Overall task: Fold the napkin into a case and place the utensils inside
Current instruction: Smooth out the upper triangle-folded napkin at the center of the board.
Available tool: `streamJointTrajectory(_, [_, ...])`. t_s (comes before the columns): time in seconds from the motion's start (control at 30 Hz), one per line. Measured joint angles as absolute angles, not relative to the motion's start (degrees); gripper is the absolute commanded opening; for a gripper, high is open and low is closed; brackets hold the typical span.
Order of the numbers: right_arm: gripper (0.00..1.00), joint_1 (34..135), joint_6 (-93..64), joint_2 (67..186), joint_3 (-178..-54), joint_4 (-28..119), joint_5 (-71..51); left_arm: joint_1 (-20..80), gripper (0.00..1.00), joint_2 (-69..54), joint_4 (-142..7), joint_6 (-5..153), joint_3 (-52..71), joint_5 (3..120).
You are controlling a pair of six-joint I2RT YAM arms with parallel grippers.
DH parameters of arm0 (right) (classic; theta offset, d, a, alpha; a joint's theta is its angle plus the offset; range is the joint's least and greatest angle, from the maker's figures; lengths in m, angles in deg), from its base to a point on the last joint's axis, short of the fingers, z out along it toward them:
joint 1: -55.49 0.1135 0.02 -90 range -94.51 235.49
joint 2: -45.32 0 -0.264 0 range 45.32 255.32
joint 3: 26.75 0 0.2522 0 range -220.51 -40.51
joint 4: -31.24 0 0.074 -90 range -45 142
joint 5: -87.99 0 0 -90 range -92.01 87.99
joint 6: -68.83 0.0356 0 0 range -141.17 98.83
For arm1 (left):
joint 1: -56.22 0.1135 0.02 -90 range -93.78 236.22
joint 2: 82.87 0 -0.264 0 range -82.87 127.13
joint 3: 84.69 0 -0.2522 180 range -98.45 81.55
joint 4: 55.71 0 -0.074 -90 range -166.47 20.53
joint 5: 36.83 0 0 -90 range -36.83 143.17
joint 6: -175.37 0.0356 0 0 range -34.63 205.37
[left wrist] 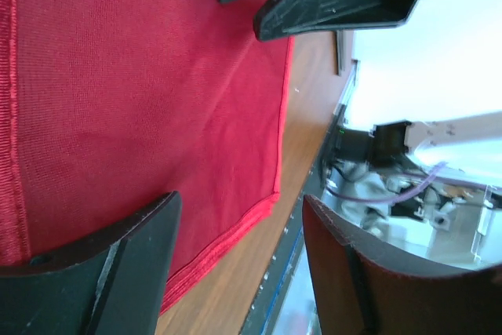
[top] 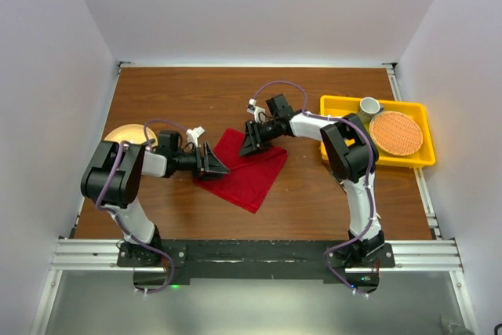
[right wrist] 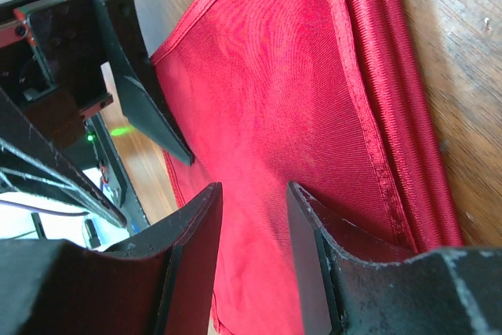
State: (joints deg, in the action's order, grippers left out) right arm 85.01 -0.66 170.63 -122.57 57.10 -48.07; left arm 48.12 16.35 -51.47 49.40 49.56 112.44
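The deep-red napkin lies folded into a slanted rectangle at the table's middle, with stacked hems showing along its edges. My left gripper sits low at the napkin's left edge. Its jaws stand open over the cloth's corner and bare wood, holding nothing. My right gripper hovers at the napkin's far corner. Its fingers are apart just above the cloth, and no fabric is pinched between them. The two grippers face each other across the napkin. The utensils are mostly hidden by my right arm.
A yellow tray at the back right holds a white cup and a round orange woven mat. A tan round plate peeks out behind the left arm. White walls close in the table on three sides.
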Motion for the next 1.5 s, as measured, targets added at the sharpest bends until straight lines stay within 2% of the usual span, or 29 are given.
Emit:
streamJointTrajectory(0.3, [0.44, 85.0, -1.2, 170.6, -122.5, 57.0, -48.2, 49.0, 0.70, 17.4, -50.3, 50.8, 49.5, 115.4])
streamJointTrajectory(0.57, [0.44, 85.0, -1.4, 170.6, -122.5, 57.0, -48.2, 49.0, 0.74, 11.6, -49.0, 51.7, 49.6, 118.2])
streamJointTrajectory(0.67, [0.43, 85.0, -1.4, 170.6, -122.5, 57.0, -48.3, 49.1, 0.78, 12.7, -48.3, 52.0, 50.5, 119.3])
streamJointTrajectory(0.7, [0.43, 85.0, -1.5, 170.6, -122.5, 57.0, -48.3, 49.1, 0.94, 13.4, -48.1, 52.0, 51.0, 119.5])
streamJointTrajectory(0.77, [0.44, 85.0, -1.5, 170.6, -122.5, 57.0, -48.3, 49.4, 1.00, 16.0, -47.8, 52.4, 52.1, 119.9])
streamJointTrajectory(1.0, [0.43, 85.0, -1.7, 170.6, -122.3, 56.7, -48.5, 51.5, 1.00, 20.0, -48.8, 51.4, 50.2, 127.7])
streamJointTrajectory(1.3, [0.44, 84.9, -1.7, 170.6, -121.9, 55.8, -49.3, 51.7, 0.99, 16.5, -52.7, 52.3, 49.5, 125.2])
streamJointTrajectory(1.5, [0.43, 84.9, -1.7, 170.6, -121.9, 55.8, -49.3, 51.8, 0.90, 16.7, -52.2, 52.6, 49.5, 123.6])
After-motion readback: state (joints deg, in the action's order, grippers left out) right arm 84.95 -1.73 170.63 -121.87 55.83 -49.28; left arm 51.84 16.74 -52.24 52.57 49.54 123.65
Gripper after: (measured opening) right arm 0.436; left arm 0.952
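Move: The napkin lies under my left hand, its middle about 7 cm to the right and 2 to 3 cm below, with its left corner some 6 cm left and 4 cm back of my hand and its near corner about 12 cm back and 10 cm right. The plate is roughly 24 cm left and 9 cm ahead. From my right hand, resting low on the cloth, the napkin's middle is about 5 cm back, 1 cm left. I lift my left hand about 3.5 cm over the napkin's left part, then bring it down and back some 2 cm while spreading the fingers from mostly to fully open. The hand then rises slightly again and eases forward about 1 cm, its fingers flattening roughly 10 degrees from their downward slant. My right hand stays put, fingertips still on the cloth near the far side. ##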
